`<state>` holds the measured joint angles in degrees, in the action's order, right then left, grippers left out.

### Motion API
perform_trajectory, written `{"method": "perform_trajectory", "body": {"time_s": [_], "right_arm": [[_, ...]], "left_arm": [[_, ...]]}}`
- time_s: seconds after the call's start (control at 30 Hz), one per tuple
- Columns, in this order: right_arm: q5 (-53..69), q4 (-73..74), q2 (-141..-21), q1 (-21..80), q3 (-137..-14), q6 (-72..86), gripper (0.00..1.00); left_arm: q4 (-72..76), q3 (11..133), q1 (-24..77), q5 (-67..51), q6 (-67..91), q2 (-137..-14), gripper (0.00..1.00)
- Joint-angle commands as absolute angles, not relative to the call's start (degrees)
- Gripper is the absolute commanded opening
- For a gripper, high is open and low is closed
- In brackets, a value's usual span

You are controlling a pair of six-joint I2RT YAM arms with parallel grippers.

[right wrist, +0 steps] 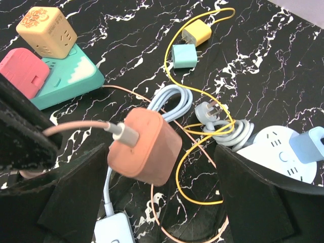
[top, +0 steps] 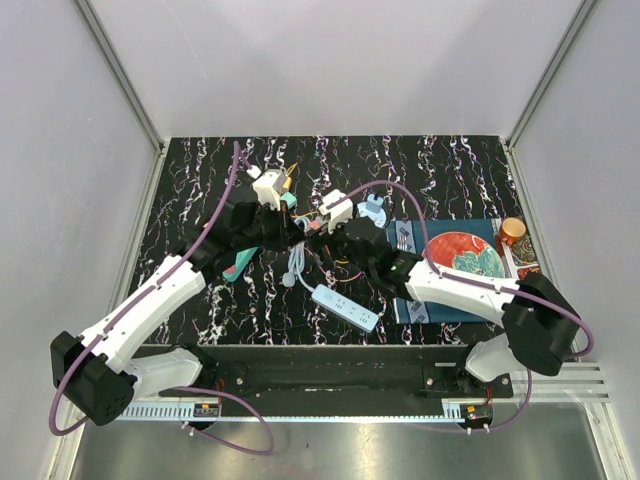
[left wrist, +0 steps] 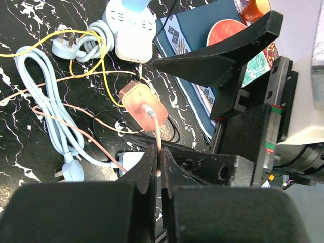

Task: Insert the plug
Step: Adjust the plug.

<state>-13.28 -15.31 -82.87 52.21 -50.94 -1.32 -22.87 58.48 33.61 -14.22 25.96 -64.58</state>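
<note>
A salmon-pink charger plug (right wrist: 144, 147) hangs well above the table by its pink cable (left wrist: 158, 135). My left gripper (left wrist: 160, 152) is shut on that cable, a short way behind the plug (left wrist: 143, 107). My right gripper (right wrist: 162, 177) is open with the plug between its fingers. There is a gap on each side, wider on the right. In the top view both grippers, left (top: 290, 228) and right (top: 335, 236), meet at the table's middle. A light-blue power strip (top: 345, 307) lies close below; its end (right wrist: 114, 230) shows under the plug.
A white power strip (left wrist: 132, 30) with a blue adapter lies by coiled grey and yellow cables (right wrist: 223, 126). A teal socket block (right wrist: 71, 81) carries pink and yellow cubes. Yellow (right wrist: 196, 34) and teal (right wrist: 183, 55) chargers lie beyond. A red plate (top: 465, 255) on blue cloth sits right.
</note>
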Motion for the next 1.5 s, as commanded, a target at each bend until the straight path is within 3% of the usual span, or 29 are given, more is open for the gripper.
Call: {"method": "perform_trajectory", "body": {"time_s": [0.0, 0.2, 0.43, 0.53, 0.57, 0.63, 0.8, 0.87, 1.0, 1.07, 1.17, 1.47], "right_arm": [[-16.7, -21.0, -84.81, 53.44, -54.4, -2.9, 0.88], [-20.39, -22.24, -86.04, 54.23, -55.28, -2.81, 0.84], [-21.01, -20.14, -85.78, 55.11, -56.42, -2.73, 0.61], [-21.53, -18.46, -85.69, 55.98, -57.3, -2.99, 0.49], [-21.71, -18.2, -85.78, 55.99, -57.57, -3.08, 0.4], [-22.49, -16.8, -85.69, 56.25, -58.09, -2.73, 0.31], [-22.59, -13.98, -84.99, 56.25, -58.71, -1.59, 0.01], [-21.89, -12.31, -84.2, 56.25, -58.54, -0.62, 0.0], [-19.52, -8.19, -82.09, 56.16, -57.83, 2.19, 0.0], [-17.41, -4.58, -80.69, 56.08, -57.57, 3.86, 0.0], [-14.07, -0.8, -78.24, 56.08, -56.26, 7.02, 0.0], [-0.27, 4.39, -69.63, 53.97, -51.6, 14.58, 0.0]], "left_arm": [[-18.99, 58.27, 34.1, -13.97, 28.3, -62.58, 0.0], [-18.46, 57.75, 34.28, -13.97, 29.44, -62.14, 0.0], [-18.54, 56.95, 34.37, -12.57, 30.14, -62.05, 0.04], [-18.72, 56.87, 34.37, -12.39, 30.23, -62.58, 0.06], [-18.81, 56.87, 34.37, -12.48, 30.32, -62.75, 0.07], [-18.72, 56.86, 34.37, -12.83, 30.32, -62.75, 0.07], [-19.95, 57.48, 34.37, -11.87, 28.66, -62.14, 0.19], [-21.26, 58.18, 34.37, -10.47, 27.43, -61.44, 0.26], [-23.11, 58.54, 34.37, -5.99, 23.57, -59.16, 0.61], [-23.38, 57.92, 34.37, -4.32, 21.98, -57.58, 0.69], [-23.12, 56.69, 34.45, -4.74, 18.73, -55.73, 0.75], [-15.92, 49.84, 34.45, -14.31, 13.36, -51.07, 0.77]]}}
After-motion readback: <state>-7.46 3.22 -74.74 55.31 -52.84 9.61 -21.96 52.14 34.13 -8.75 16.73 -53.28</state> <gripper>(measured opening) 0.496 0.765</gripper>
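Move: My left hand pinches the cable of the salmon plug, which hangs about 3 cm ahead and 4 cm to its right. My open right hand already has its fingers astride the plug, roughly 1 cm ahead and 2 cm left. From the right hand, the white power strip lies some 14 cm back, 7 cm right; the round white hub 9 cm ahead, 14 cm right; the blue cable coil 2 cm ahead, 3 cm left; all about 15 cm below. I take the plug over: my right hand eases about a centimetre left and forward, closes on the plug's sides and lifts slightly. Only then does my left hand open wide, let the cable go and back off leftward some 3 cm, tipping up. My right hand keeps its grip and draws back about 6 cm towards the power strip, tipping down some 15 degrees. ##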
